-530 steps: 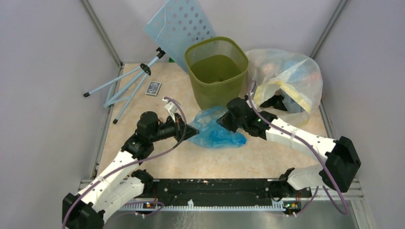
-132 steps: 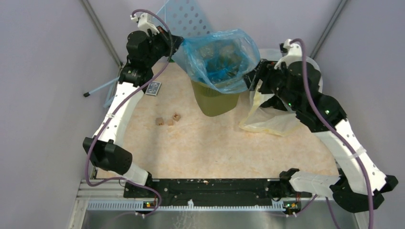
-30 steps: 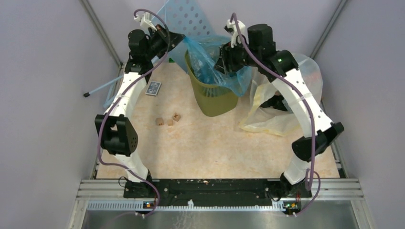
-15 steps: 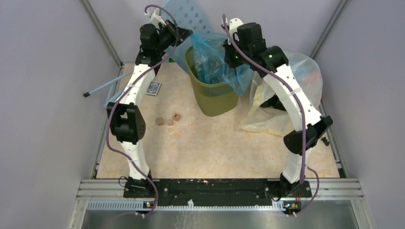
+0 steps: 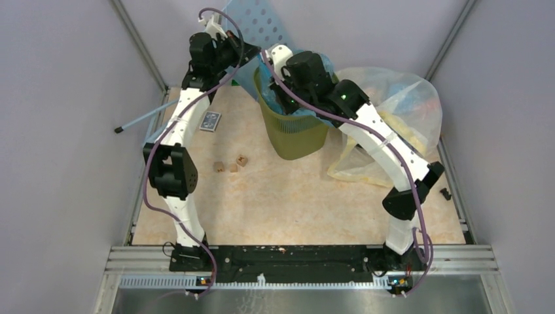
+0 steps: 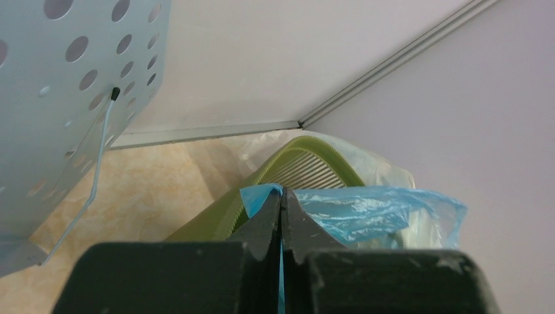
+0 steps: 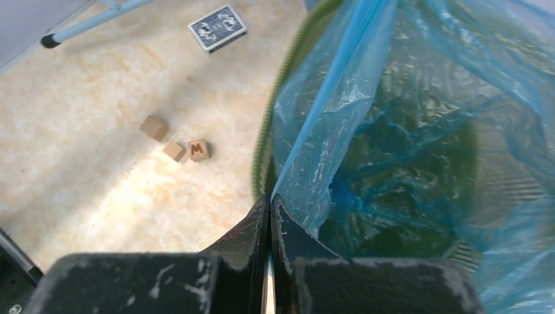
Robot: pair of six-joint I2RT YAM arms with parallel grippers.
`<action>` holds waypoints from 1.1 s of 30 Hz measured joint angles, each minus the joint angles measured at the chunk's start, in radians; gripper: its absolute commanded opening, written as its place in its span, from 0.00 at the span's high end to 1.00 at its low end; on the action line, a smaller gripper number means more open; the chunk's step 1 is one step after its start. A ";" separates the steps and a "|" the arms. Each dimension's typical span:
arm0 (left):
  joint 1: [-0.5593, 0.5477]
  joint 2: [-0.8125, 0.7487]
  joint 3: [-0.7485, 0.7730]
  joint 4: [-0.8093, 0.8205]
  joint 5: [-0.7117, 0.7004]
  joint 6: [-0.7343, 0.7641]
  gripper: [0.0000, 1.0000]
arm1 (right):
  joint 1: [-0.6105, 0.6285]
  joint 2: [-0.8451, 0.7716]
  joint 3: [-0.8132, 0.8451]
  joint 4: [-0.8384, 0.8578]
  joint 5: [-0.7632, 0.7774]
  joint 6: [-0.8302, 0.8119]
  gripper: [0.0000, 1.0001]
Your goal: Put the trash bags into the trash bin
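The olive-green trash bin [image 5: 294, 137] stands at the back of the table. The light-blue trash bag [image 7: 406, 150] hangs open inside it and lines its walls. My left gripper [image 6: 281, 194] is shut on a corner of the bag's edge, held above the bin's far-left rim [image 6: 307, 163]; from above that gripper [image 5: 247, 52] sits beside the perforated panel. My right gripper [image 7: 270, 199] is shut on a fold of the bag at the bin's left rim [image 7: 264, 163]. In the top view the right gripper [image 5: 271, 88] hangs over the bin's mouth, and the arm hides most of the bag.
A large clear yellowish bag [image 5: 393, 111] of colourful items lies right of the bin. The perforated light-blue panel [image 5: 252, 23] leans on the back wall. A tripod [image 5: 141, 118], a card deck [image 5: 209, 121] and small wooden blocks [image 5: 229, 163] lie to the left.
My right gripper swung left across the bin's mouth, came down to the left rim and shut on the bag. The bag sank deeper into the bin. The left gripper shifted slightly right, still holding.
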 measured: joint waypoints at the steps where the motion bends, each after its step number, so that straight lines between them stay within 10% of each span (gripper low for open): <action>1: 0.005 -0.018 -0.016 -0.004 0.003 0.004 1.00 | 0.016 0.001 0.000 -0.001 0.000 0.000 1.00; 13: 0.082 -0.222 -0.236 0.003 0.019 0.034 1.00 | 0.146 0.032 -0.014 -0.008 0.029 0.011 1.00; 21: 0.086 -0.207 -0.373 -0.008 0.029 0.048 1.00 | 0.148 0.021 -0.304 0.053 0.056 0.060 0.94; 33: 0.086 -0.116 -0.373 0.065 0.037 0.057 0.97 | 0.152 -0.182 -0.498 0.064 0.133 0.096 0.56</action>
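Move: The right gripper pinches the blue bag's near edge. From it the trash bin's middle lies about 15 cm ahead, 7 cm right and 22 cm below; the wooden blocks lie level with it, 12 cm left and 36 cm down. The white bag's middle is some 28 cm right of the bin. From the left gripper, pinching the other edge, the bin is about 6 cm back, 11 cm right and 23 cm below. Draw both grippers about 6 cm back and left, stretching the blue bag across the bin's left side. Then press the right gripper down some 12 cm outside the near-left rim, open its fingers to release the edge and ease it up, right and slightly back. Keep the left pinch shut while lowering that edge about 10 cm beside the left rim. ##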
